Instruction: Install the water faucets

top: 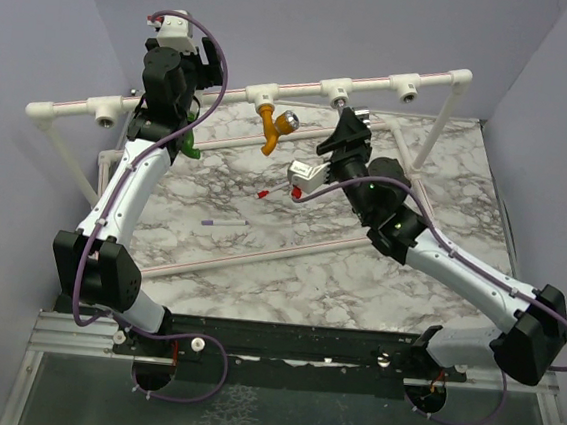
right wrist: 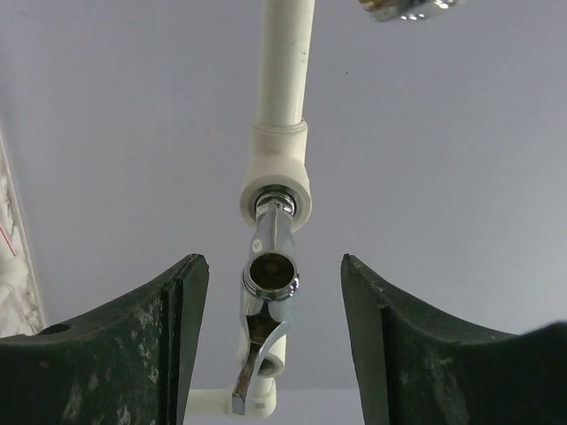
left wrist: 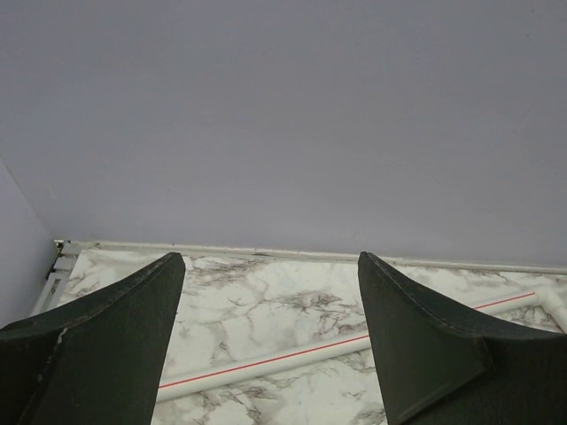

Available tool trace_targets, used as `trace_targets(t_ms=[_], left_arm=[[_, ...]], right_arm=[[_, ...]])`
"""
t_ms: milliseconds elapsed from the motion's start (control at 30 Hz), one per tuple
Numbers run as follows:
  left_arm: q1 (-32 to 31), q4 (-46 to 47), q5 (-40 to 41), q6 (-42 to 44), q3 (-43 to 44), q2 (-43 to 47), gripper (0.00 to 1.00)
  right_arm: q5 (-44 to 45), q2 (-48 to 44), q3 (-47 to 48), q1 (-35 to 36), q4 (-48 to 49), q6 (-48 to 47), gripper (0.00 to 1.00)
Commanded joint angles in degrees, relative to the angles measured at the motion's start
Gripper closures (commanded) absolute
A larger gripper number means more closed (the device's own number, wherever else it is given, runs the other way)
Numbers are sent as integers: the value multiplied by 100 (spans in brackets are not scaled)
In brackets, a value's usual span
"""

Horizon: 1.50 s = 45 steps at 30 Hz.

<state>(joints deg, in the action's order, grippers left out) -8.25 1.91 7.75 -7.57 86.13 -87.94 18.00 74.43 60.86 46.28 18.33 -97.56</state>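
Observation:
A grey metal faucet (right wrist: 268, 266) sits with its end in a white tee joint (right wrist: 276, 186) on the raised pipe rail (top: 305, 88). My right gripper (right wrist: 275, 266) straddles it, open, with a gap on each side. In the top view that gripper (top: 348, 120) is just below the rail. A mustard-orange faucet (top: 269, 129) with a silver knob hangs from the tee to its left. A green faucet (top: 190, 147) shows partly behind my left arm. My left gripper (left wrist: 270, 266) is open with the wall and the marble table behind it.
A purple-tipped stick (top: 224, 223) and a red-tipped stick (top: 263, 194) lie on the marble table (top: 308, 275). Tees with bare sockets sit at the rail's left (top: 105, 110) and right (top: 408, 87). Thin white pipes (top: 259, 255) cross the table. Walls close in on three sides.

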Motion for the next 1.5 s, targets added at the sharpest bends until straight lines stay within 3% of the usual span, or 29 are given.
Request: trace_targets(t_ms=[0,533,800,967,1167,1467], left_arm=[[81,-1510,-45,91,-545,-610,20],[85,-1516,-71,82,-546,-610,20],[86,-1518,-72,81,-544,-601,20],[82,-1511,-81,72,-547,-602,20],[86,-1518,-68,81,-545,-598,20],[81,-1535,-80,76,-527,-611,20]], right_arm=[[458,267,298,-13,424,-534,37],[858,786,627,-92,758,-203,54],[882,729,533,-109,806,205,83],[831,706,541,-98,753,1031,99],[800,741,651,-93,901,2399,100],[1218,579,631,-100,1414,5687,99]])
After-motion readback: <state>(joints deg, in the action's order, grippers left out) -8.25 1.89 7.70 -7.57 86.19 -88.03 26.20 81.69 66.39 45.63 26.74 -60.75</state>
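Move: The silver faucet's body is about 3 cm straight ahead of the right hand and level with it, lined up between the open fingers. The tee it hangs from is roughly 8 cm ahead and 2 cm left. The orange faucet is some 15 cm left and 1 cm back; the empty tee is about 10 cm right and 9 cm ahead. From the left hand, the silver faucet lies about 31 cm right, 8 cm back and 6 cm lower. The right hand eases forward about 3 cm with its wide-open fingers straddling the silver faucet, swinging its pointing slightly clockwise, and the fingers shut to pinch the faucet's body from both sides. Then, staying in place in front of the tee, the wrist rolls some 40 degrees clockwise as seen from behind the hand, slowly at first and then faster, turning the gripped faucet in the tee's socket. ##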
